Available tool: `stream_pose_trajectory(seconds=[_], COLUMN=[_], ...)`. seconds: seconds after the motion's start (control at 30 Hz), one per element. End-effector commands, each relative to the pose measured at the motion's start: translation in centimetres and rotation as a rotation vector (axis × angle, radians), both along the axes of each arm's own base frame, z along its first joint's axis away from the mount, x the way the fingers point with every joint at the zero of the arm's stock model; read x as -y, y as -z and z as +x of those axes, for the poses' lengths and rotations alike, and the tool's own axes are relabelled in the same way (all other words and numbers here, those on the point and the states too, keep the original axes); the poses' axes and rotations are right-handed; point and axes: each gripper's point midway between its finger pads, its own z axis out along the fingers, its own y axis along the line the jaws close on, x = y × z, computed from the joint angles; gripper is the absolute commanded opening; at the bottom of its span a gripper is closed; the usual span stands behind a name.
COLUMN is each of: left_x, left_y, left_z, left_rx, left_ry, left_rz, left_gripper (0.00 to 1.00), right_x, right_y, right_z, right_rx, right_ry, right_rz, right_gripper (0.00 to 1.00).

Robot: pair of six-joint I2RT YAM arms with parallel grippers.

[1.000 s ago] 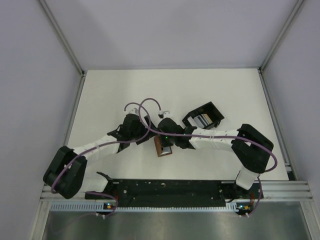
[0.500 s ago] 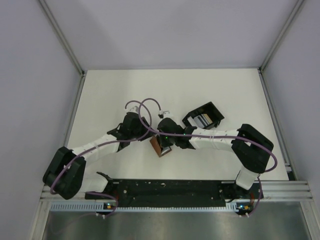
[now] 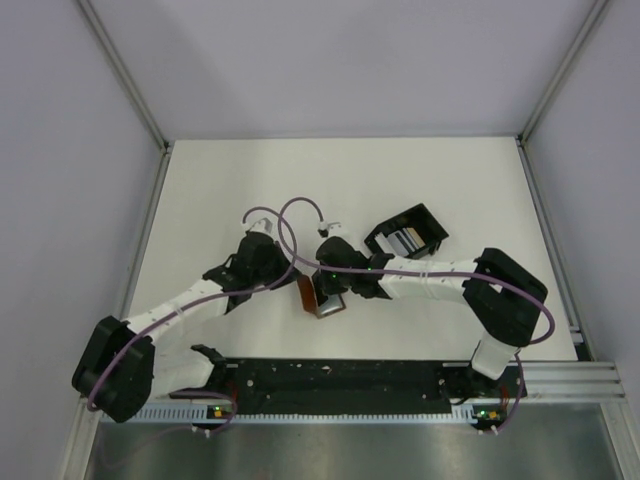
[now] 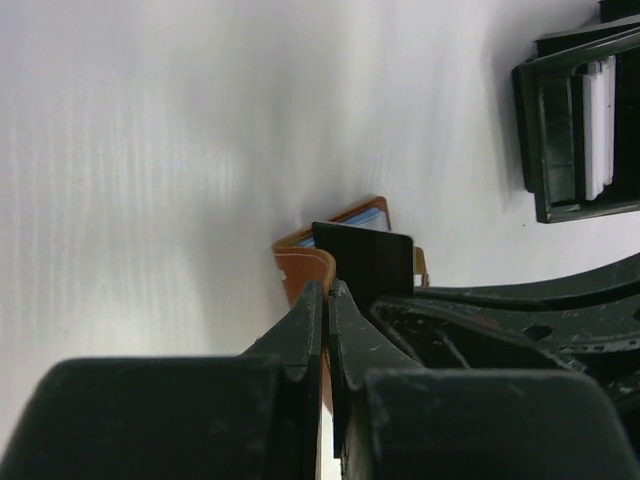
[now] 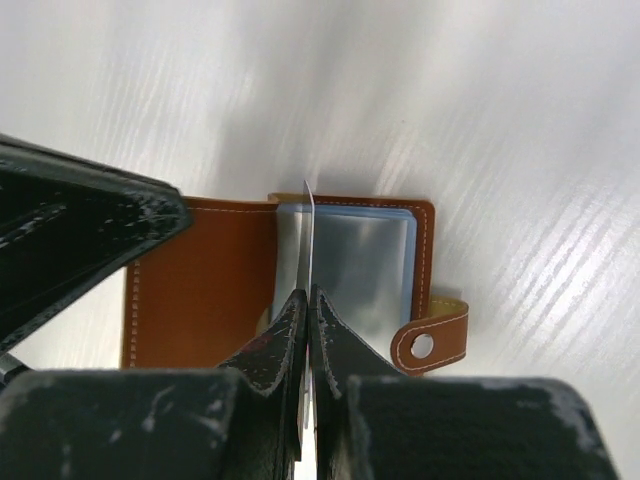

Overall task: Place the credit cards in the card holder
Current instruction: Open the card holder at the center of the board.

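Observation:
The brown leather card holder (image 5: 205, 290) lies open on the white table, its clear card pockets (image 5: 360, 265) and snap tab (image 5: 432, 342) to the right. My right gripper (image 5: 308, 292) is shut on a thin pale credit card (image 5: 308, 225), held edge-on with its tip at the pockets. From the left wrist view that card (image 4: 362, 262) looks like a dark upright rectangle. My left gripper (image 4: 327, 288) is shut on the holder's brown cover (image 4: 305, 268). In the top view both grippers (image 3: 297, 282) (image 3: 326, 288) meet over the holder (image 3: 311, 297).
A black open-frame slotted box (image 3: 408, 235) with white cards (image 4: 598, 100) stands just behind and to the right of the holder. The right forearm (image 3: 430, 280) stretches across the table's middle. Grey walls enclose the table on three sides.
My left gripper has closed from open onto the holder's cover and drawn it slightly left, tilting it up. The left arm's elbow swung down and left. The right gripper stayed shut on its card.

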Motion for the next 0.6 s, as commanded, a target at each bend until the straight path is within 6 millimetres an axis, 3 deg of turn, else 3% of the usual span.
stream_pose_trajectory(seconds=[0.0, 0.13, 0.33, 0.57], left_x=[-2.8, -4.6, -5.8, -5.4], left_y=[3.0, 4.2, 5.7, 5.8], left_z=[-2.9, -3.8, -4.4, -3.4], left_rx=[-0.085, -0.124, -0.170, -0.156], left_ry=[-0.003, -0.044, -0.070, -0.042], left_rz=[0.122, 0.196, 0.266, 0.286], left_gripper=[0.00, 0.00, 0.00, 0.00], right_x=[1.2, 2.3, 3.9, 5.8], right_y=[-0.5, -0.6, -2.4, -2.6], right_z=[0.0, 0.1, 0.3, 0.2], right_rx=[0.041, 0.057, 0.076, 0.036], right_ry=[0.024, 0.042, 0.056, 0.052], right_rz=[-0.037, -0.055, -0.014, 0.040], right_gripper=[0.00, 0.00, 0.00, 0.00])
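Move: The card holder's sleeve side lies about 7 cm right of the left hand, 3 cm back and 7 cm below; the bare table waiting for the cover is some 4 cm left, 4 cm back and 7 cm down. For the right hand, that sleeve side is about 3 cm right, 2 cm back and 5 cm below, while the card box stands roughly 20 cm right, 14 cm ahead and 4 cm below. The cover, its edge still pinched in the left fingers, is drawn left, back and down towards the bare table, each by about 5 cm, as the left wrist rolls and tips down a little. The right hand keeps its upright black card and carries it about 5 cm right across the clear sleeve to the holder's far right edge, rising slightly in the later part. ##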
